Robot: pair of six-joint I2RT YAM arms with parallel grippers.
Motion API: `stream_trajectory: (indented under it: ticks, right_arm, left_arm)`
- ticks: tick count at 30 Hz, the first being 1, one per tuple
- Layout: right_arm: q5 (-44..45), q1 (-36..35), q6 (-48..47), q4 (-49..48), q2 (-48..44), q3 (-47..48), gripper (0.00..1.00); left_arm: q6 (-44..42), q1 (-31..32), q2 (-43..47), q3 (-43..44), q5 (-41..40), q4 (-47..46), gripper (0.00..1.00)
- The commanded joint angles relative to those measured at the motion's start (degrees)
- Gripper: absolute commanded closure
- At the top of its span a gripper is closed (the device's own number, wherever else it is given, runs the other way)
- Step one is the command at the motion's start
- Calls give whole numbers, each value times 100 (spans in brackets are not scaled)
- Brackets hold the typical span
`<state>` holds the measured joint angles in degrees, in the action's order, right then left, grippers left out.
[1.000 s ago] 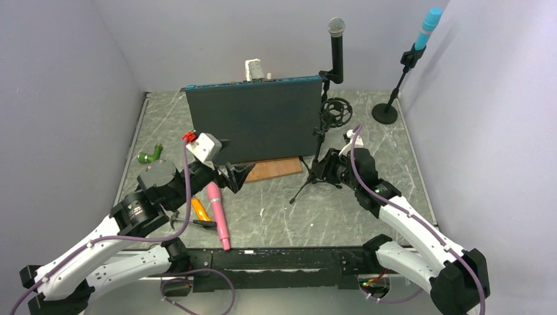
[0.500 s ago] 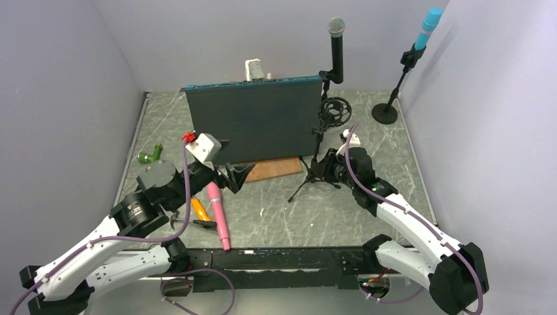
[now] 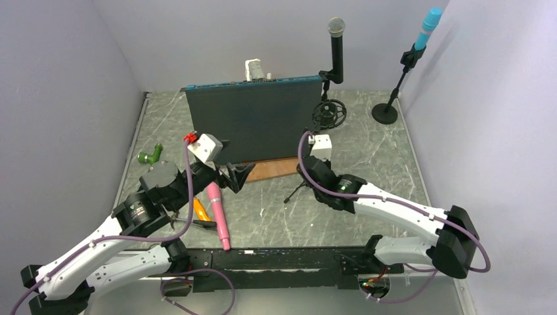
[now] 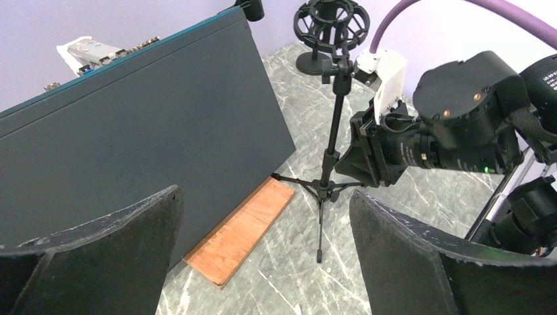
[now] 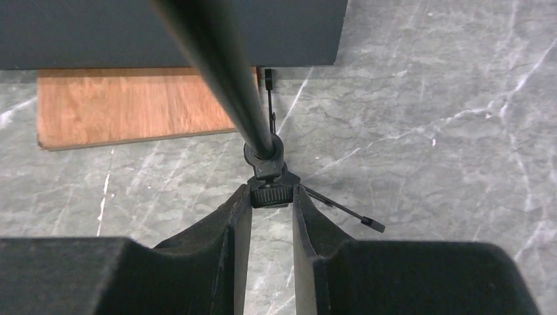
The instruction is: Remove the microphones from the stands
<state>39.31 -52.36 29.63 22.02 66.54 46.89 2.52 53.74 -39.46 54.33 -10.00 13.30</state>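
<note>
A black tripod stand (image 3: 320,131) with an empty round shock mount (image 3: 328,113) stands mid-table; it also shows in the left wrist view (image 4: 335,131). My right gripper (image 3: 309,172) is shut on the knob under the stand's hub (image 5: 270,195). A black microphone with a silver head (image 3: 336,39) sits upright in a stand behind the dark panel. A blue microphone (image 3: 427,27) sits in a round-base stand (image 3: 385,113) at the back right. A pink microphone (image 3: 219,213) lies on the table by my left gripper (image 3: 238,176), which is open and empty (image 4: 263,197).
A large dark panel (image 3: 253,121) stands upright mid-table, with a wooden board (image 3: 276,168) at its foot. A white device (image 3: 254,69) sits behind it. A green piece (image 3: 151,155) and an orange tool (image 3: 199,210) lie at the left. Grey walls enclose the table.
My right arm has swung left and turned its wrist, carrying the tripod stand a little leftward. The left arm has barely moved.
</note>
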Motion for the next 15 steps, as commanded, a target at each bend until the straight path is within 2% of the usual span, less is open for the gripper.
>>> stream_trajectory:
  ticks: [1, 3, 10, 13, 15]
  right_arm:
    - [1201, -241, -105, 913, 270, 338, 100]
    - [1133, -274, -185, 855, 198, 340, 98]
    - [56, -271, -418, 236, -1263, -23, 51]
    - [-417, -266, -508, 231, -1757, 51, 31]
    - [-530, -248, -461, 461, -1845, 278, 22]
  left_arm:
    - [-44, 23, 60, -28, -99, -294, 1]
    - [-56, 23, 87, -45, -127, -308, 1]
    - [-74, 24, 104, -36, -107, -309, 1]
    - [-75, 25, 83, -36, -97, -310, 1]
    - [-63, 23, 58, -11, -46, -289, 1]
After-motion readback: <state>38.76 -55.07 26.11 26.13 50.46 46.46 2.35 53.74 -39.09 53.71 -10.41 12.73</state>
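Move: My right fingers already hold the clamp knob low on the stand's pole, some 12 cm above the table. The ring holder tops that stand, about 20 cm higher, 4 cm farther out and 2 cm to the right. The wooden block's middle lies roughly 10 cm left, 2 cm ahead; the dark panel's middle 14 cm left, 8 cm ahead. From my left hand, the knob is about 8 cm ahead, 15 cm right and 20 cm below. I finish twisting the knob with my right hand, about 5 degrees more with the hand's left side dipping, and draw slightly back and to the right with it still pinched. Then I spread my fingers wide, let go and rise quickly, about 6 cm up in all and 3 cm back towards me, rolling the wrist back some 10 degrees and tipping the fingertips up a little. ##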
